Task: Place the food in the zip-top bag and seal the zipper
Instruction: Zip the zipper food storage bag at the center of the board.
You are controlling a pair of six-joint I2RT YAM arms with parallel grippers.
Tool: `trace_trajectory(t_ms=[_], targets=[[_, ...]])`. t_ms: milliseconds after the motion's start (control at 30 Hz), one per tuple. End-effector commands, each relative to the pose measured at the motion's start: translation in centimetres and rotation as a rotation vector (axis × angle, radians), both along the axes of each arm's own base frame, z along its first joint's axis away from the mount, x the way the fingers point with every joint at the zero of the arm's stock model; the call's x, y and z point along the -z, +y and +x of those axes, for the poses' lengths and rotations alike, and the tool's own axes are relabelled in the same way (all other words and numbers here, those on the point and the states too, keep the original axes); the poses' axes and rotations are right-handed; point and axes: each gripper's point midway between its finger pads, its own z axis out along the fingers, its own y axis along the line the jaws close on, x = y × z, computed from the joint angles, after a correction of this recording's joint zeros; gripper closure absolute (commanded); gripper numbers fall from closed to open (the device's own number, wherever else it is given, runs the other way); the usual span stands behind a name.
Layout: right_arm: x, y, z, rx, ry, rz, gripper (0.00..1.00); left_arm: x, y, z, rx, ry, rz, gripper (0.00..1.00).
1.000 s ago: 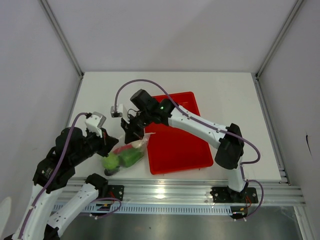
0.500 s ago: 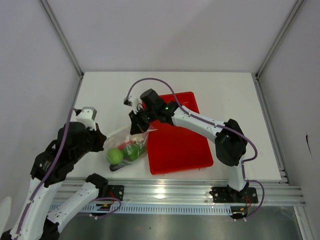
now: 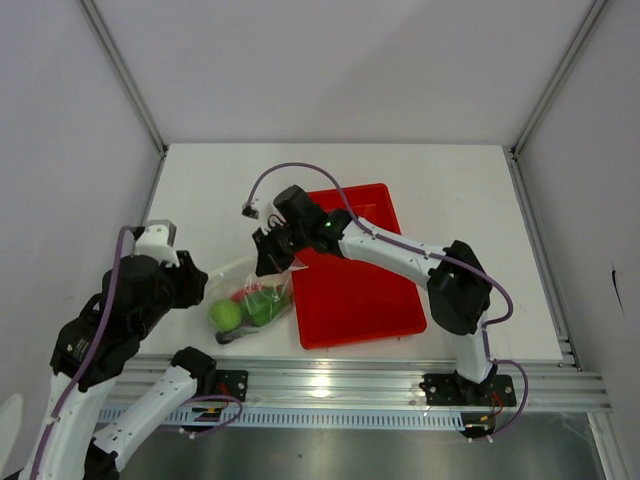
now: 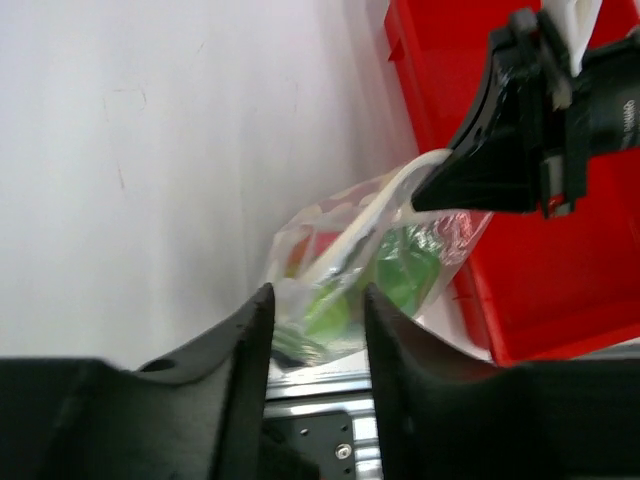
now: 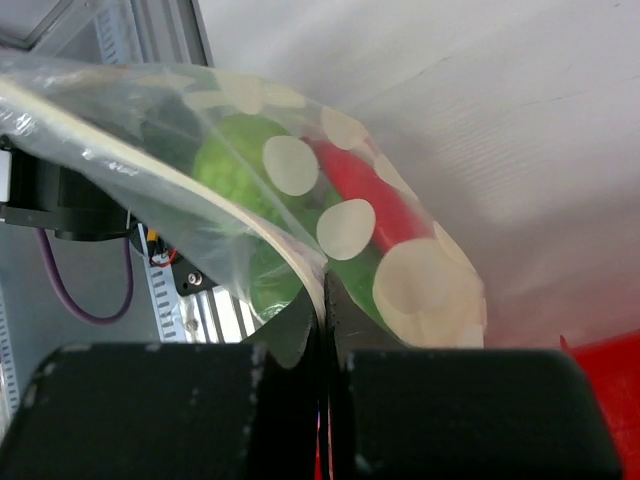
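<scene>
The clear zip-top bag (image 3: 250,300) lies near the table's front edge, left of the red tray. It holds the food: a round green piece (image 3: 225,315), a green pepper (image 3: 263,306) and a red chili (image 3: 247,292). My right gripper (image 3: 268,256) is shut on the bag's zipper strip (image 5: 200,180) at its right end and holds it up; the green piece (image 5: 240,160) and chili (image 5: 370,200) show through the plastic. My left gripper (image 3: 203,287) is open just left of the bag, holding nothing. The bag (image 4: 370,260) shows beyond the left gripper (image 4: 315,295).
The red tray (image 3: 360,300) lies right of the bag, with the right arm stretched over it. The metal rail (image 3: 400,385) runs along the table's front edge just below the bag. The enclosure's left wall stands close to the left arm.
My left gripper has drawn back to the left, off the bag. My right gripper has kept hold of the strip and shifted slightly. The bag has settled a little lower and to the right.
</scene>
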Motion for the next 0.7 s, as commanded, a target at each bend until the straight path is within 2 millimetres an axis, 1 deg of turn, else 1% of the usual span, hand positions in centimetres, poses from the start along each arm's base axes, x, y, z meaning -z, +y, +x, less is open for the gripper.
trace_trajectory(t_ms=[0, 33, 100, 133, 167, 233, 267, 333, 367, 400, 467, 500, 533, 567, 600, 633, 667], targets=[[-2.2, 1.1, 0.1, 0.002, -0.061, 0.02, 1.0, -2.0, 0.5, 0.4, -0.031, -0.104, -0.028, 0.54], [-2.4, 1.4, -0.2, -0.004, -0.068, 0.024, 1.0, -2.1, 0.6, 0.3, -0.026, -0.112, -0.027, 0.41], [-3.1, 2.1, 0.0, 0.01, -0.072, 0.031, 1.0, -2.5, 0.8, 0.3, -0.037, -0.132, -0.033, 0.28], [-3.3, 2.4, 0.1, 0.012, -0.069, 0.033, 1.0, -2.7, 1.0, 0.2, -0.05, -0.141, -0.038, 0.12], [-3.6, 3.0, 0.5, 0.014, -0.072, 0.041, 1.0, -3.0, 1.2, 0.2, -0.063, -0.154, -0.042, 0.07], [-3.4, 3.6, 1.1, 0.016, -0.076, 0.045, 1.0, -3.9, 1.7, -0.1, -0.084, -0.193, -0.061, 0.0], [-3.2, 4.3, 1.8, 0.021, -0.082, 0.053, 1.0, -4.3, 1.7, -0.2, -0.083, -0.208, -0.074, 0.01], [-2.5, 4.8, 3.0, 0.029, -0.1, 0.053, 1.0, -5.5, 1.1, -0.8, -0.041, -0.259, -0.121, 0.0], [-2.3, 4.9, 3.8, 0.041, -0.112, 0.052, 1.0, -5.9, 0.7, -1.0, -0.021, -0.275, -0.139, 0.0], [-1.7, 5.4, 4.9, 0.052, -0.126, 0.051, 1.0, -6.3, 0.0, -1.2, 0.018, -0.29, -0.165, 0.0], [-0.9, 5.7, 6.6, 0.073, -0.167, 0.037, 1.0, -6.6, -0.4, -1.7, 0.049, -0.313, -0.192, 0.0], [-0.3, 6.2, 7.8, 0.083, -0.185, 0.031, 1.0, -6.7, -0.6, -1.8, 0.061, -0.317, -0.203, 0.0], [0.1, 6.2, 8.9, 0.107, -0.207, 0.019, 0.95, -6.7, -1.1, -2.1, 0.086, -0.322, -0.22, 0.0], [0.6, 6.2, 9.4, 0.104, -0.221, 0.01, 0.88, -6.6, -1.3, -2.1, 0.096, -0.317, -0.226, 0.0], [0.2, 6.3, 10.6, 0.113, -0.236, 0.022, 0.77, -6.3, -1.5, -2.1, 0.1, -0.304, -0.236, 0.01], [1.5, 6.4, 11.4, 0.129, -0.233, 0.012, 0.56, -5.9, -1.9, -2.1, 0.116, -0.289, -0.243, 0.01], [1.7, 6.3, 12.2, 0.143, -0.235, 0.013, 0.47, -5.5, -2.1, -2.1, 0.123, -0.276, -0.246, 0.01]])
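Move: The right hand grips the rim of the food storage bag. The bare board where the rim is to be laid is about 10 cm ahead, 6 cm left and 10 cm below it. The green pepper sits roughly 5 cm back and 4 cm left, the lettuce 8 cm back and 12 cm left, the red tray's middle 17 cm right and 3 cm ahead. From the left hand that bare spot is some 17 cm ahead, 10 cm right and 20 cm below. Right hand swings the rim up, then about 10 cm forward-left and down, opening; left opens, rises 5 cm. ##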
